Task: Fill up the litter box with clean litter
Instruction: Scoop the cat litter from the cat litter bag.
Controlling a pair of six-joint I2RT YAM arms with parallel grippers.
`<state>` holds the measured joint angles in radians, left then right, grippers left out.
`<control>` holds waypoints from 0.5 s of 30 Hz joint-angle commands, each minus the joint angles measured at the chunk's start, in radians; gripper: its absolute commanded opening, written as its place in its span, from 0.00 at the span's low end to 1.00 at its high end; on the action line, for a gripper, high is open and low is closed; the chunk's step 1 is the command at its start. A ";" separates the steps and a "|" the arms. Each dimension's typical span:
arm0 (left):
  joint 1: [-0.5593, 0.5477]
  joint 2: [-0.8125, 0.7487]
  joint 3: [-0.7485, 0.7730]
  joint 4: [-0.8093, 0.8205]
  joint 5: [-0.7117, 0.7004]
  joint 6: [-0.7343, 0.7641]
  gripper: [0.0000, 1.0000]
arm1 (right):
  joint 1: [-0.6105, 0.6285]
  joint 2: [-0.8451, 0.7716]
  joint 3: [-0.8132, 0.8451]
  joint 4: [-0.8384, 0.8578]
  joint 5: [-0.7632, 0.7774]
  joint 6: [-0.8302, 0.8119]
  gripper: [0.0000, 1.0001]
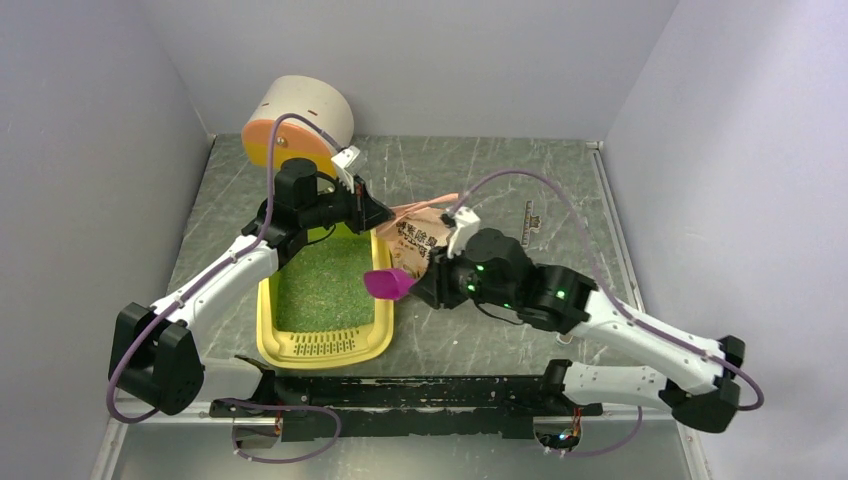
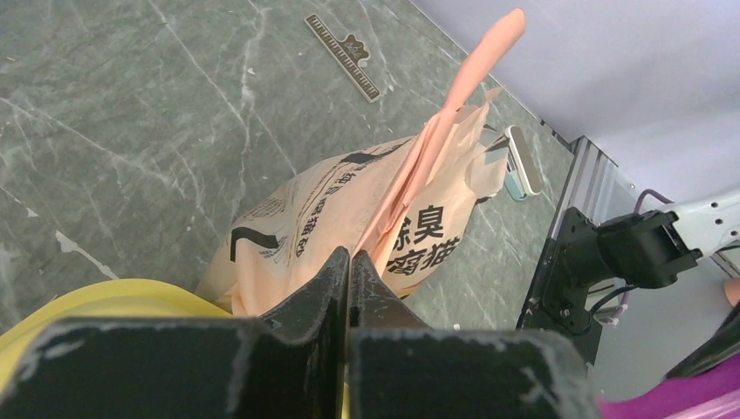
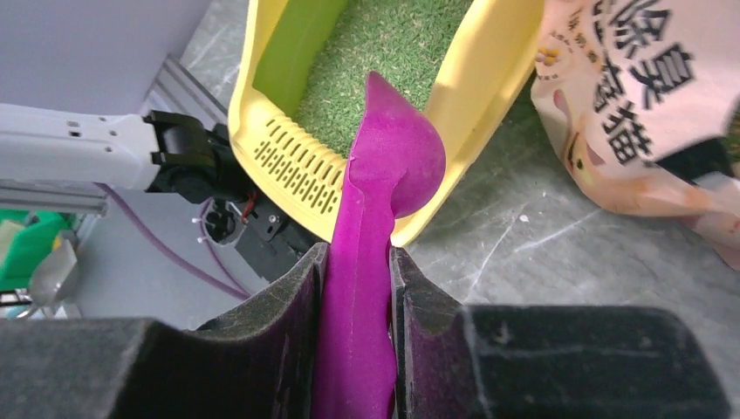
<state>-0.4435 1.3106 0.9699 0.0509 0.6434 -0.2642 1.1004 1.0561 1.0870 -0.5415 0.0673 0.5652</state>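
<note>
The yellow litter box [image 1: 266, 322] lies lengthwise in front of my left arm, grille end nearest the bases. Green clean litter [image 1: 325, 280] covers its floor. To its right lies the pink-beige printed bag [image 1: 425, 240]. My left gripper [image 1: 385, 213] is shut on the bag's top edge, and the wrist view shows the pink strip of the bag [image 2: 419, 166] running into the closed left gripper [image 2: 351, 255]. My right gripper [image 3: 358, 255] is shut on the handle of the magenta scoop [image 3: 394, 148]. The scoop's bowl [image 1: 390, 284] hangs over the box's right rim [image 3: 489, 78], above the litter [image 3: 384, 44].
A white cylinder with an orange end [image 1: 300, 115] stands at the back left, behind the box. A small ruler [image 1: 528, 222] lies on the grey table right of the bag. Walls close in on the left, back and right.
</note>
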 commanded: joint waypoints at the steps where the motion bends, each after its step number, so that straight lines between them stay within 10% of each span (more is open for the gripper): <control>1: -0.010 -0.028 0.005 0.007 0.060 0.036 0.05 | -0.002 -0.146 0.038 -0.091 0.110 0.051 0.00; 15: -0.014 -0.020 0.030 -0.073 0.016 0.069 0.05 | -0.002 -0.098 0.266 -0.460 0.600 0.028 0.00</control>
<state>-0.4492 1.3075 0.9714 0.0097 0.6575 -0.2150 1.0996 0.9470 1.3025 -0.9073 0.5320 0.6014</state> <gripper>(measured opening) 0.050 0.300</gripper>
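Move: The litter bag's open mouth lies about 13 cm ahead of my right hand, 6 cm to its right and some 8 cm below. The litter box's middle is roughly 21 cm to this hand's left, 8 cm ahead and 18 cm down; my left gripper, pinching the bag's rim, is about 16 cm ahead, 7 cm left and nearly level. From my left hand, the mouth lies some 15 cm right, 2 cm back and 4 cm lower. My right hand, still gripping the purple scoop by its handle, swings about 10 cm to the right, away from the litter box, climbing some 6 cm before levelling off and easing 4 cm forward. The wrist turns about 25 degrees clockwise, bringing the bowl round towards and above the bag's mouth. My left hand keeps its pinch on the rim, almost still. ##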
